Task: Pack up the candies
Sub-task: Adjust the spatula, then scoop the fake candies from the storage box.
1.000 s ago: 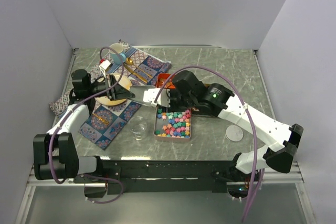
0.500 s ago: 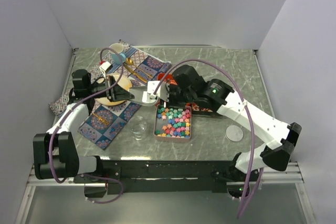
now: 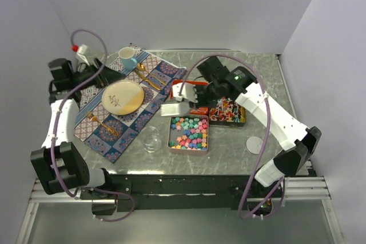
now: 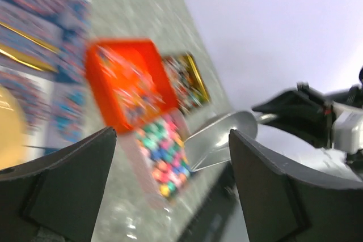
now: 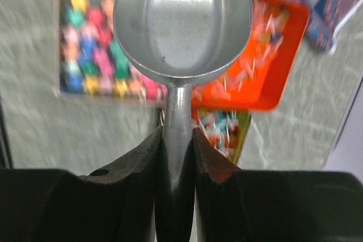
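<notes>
The pastel star candies (image 3: 189,132) fill an open metal tin at the table's middle, also seen in the right wrist view (image 5: 91,43) and blurred in the left wrist view (image 4: 161,154). Wrapped candies (image 3: 227,111) lie in a second tin to its right, and more lie in an orange tray (image 5: 255,72) behind it. My right gripper (image 5: 178,134) is shut on the handle of a silver scoop (image 3: 174,108), whose empty bowl (image 5: 181,21) hangs over the star tin's back edge. My left gripper (image 4: 173,134) is open and empty, drawn back at the far left (image 3: 83,61).
A patterned placemat (image 3: 134,119) carries a yellow plate (image 3: 122,96), gold cutlery (image 3: 150,78) and a blue cup (image 3: 127,57). A small glass dish (image 3: 151,139) stands left of the star tin. A round lid (image 3: 255,144) lies at the right.
My left gripper let go of the scoop, opened and swung back to the far left. My right gripper closed on the scoop's handle and now carries it alone above the tins.
</notes>
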Robot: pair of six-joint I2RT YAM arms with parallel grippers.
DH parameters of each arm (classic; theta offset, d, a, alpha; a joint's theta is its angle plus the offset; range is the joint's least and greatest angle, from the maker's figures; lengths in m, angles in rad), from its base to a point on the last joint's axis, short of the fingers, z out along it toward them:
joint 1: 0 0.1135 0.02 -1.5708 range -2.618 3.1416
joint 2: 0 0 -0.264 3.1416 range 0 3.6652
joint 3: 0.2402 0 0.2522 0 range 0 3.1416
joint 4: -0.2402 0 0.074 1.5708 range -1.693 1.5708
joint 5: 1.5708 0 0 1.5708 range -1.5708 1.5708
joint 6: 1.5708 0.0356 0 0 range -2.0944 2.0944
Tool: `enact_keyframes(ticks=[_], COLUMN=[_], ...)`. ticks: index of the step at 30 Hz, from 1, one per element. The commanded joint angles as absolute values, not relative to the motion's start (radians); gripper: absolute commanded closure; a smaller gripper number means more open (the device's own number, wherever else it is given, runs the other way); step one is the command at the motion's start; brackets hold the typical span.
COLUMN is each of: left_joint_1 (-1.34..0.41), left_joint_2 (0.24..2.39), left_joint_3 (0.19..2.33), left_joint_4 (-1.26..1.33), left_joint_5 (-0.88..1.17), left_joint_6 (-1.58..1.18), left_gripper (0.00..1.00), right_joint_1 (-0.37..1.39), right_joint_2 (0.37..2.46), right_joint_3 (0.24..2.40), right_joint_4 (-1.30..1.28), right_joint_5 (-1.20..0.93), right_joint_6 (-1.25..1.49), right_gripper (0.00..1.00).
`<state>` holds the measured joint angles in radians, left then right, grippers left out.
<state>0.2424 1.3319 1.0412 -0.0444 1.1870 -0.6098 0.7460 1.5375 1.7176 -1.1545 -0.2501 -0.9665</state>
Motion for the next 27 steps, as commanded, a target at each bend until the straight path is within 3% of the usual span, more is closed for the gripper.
enact_keyframes(ticks=[1, 12, 27], left_joint_1=[0.311, 0.354, 0.356], left_joint_2=[1.315, 1.138, 1.051], left_joint_3=[1.156, 1.048, 0.977], left_joint_4=[-0.181, -0.118, -0.267], left_joint_5=[1.074, 1.025, 1.023], left_joint_6=[-0.462, -0.503, -0.365], left_gripper=[0.13, 0.14, 0.13], right_joint_1=[0.663, 0.604, 0.591], right_joint_2=[1.49, 1.42, 1.6], right_joint_3=[1.663, 1.405, 1.491], right_joint_4=[-1.292, -1.261, -1.249], right_joint_5=[-0.184, 0.027, 0.239], right_joint_6=[-1.285, -1.765, -1.904], right_gripper=[1.0, 1.0, 1.0])
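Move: The right hand, already gripping the spatula, hangs over the tins. The gold tin lies some 17 cm to its right and 9 cm ahead; the star-candy tin is about 4 cm back and 2 cm left; the orange box stands about 14 cm ahead and 1 cm left, all roughly 22 cm below. From the left hand, already open and clear of the spatula, the gold tin is about 46 cm right, level with it forward, and 25 cm down. Rightward, some 12 cm, the right hand carries the spatula towards the gold tin, sinking about 9 cm before easing slightly up, then reaching 5 cm forward. Meanwhile the wrist rolls some 50 degrees until the fingers, keeping their grip, point nearly straight down. The wide-open left hand draws off about 4 cm left, then a few centimetres back towards its base. ##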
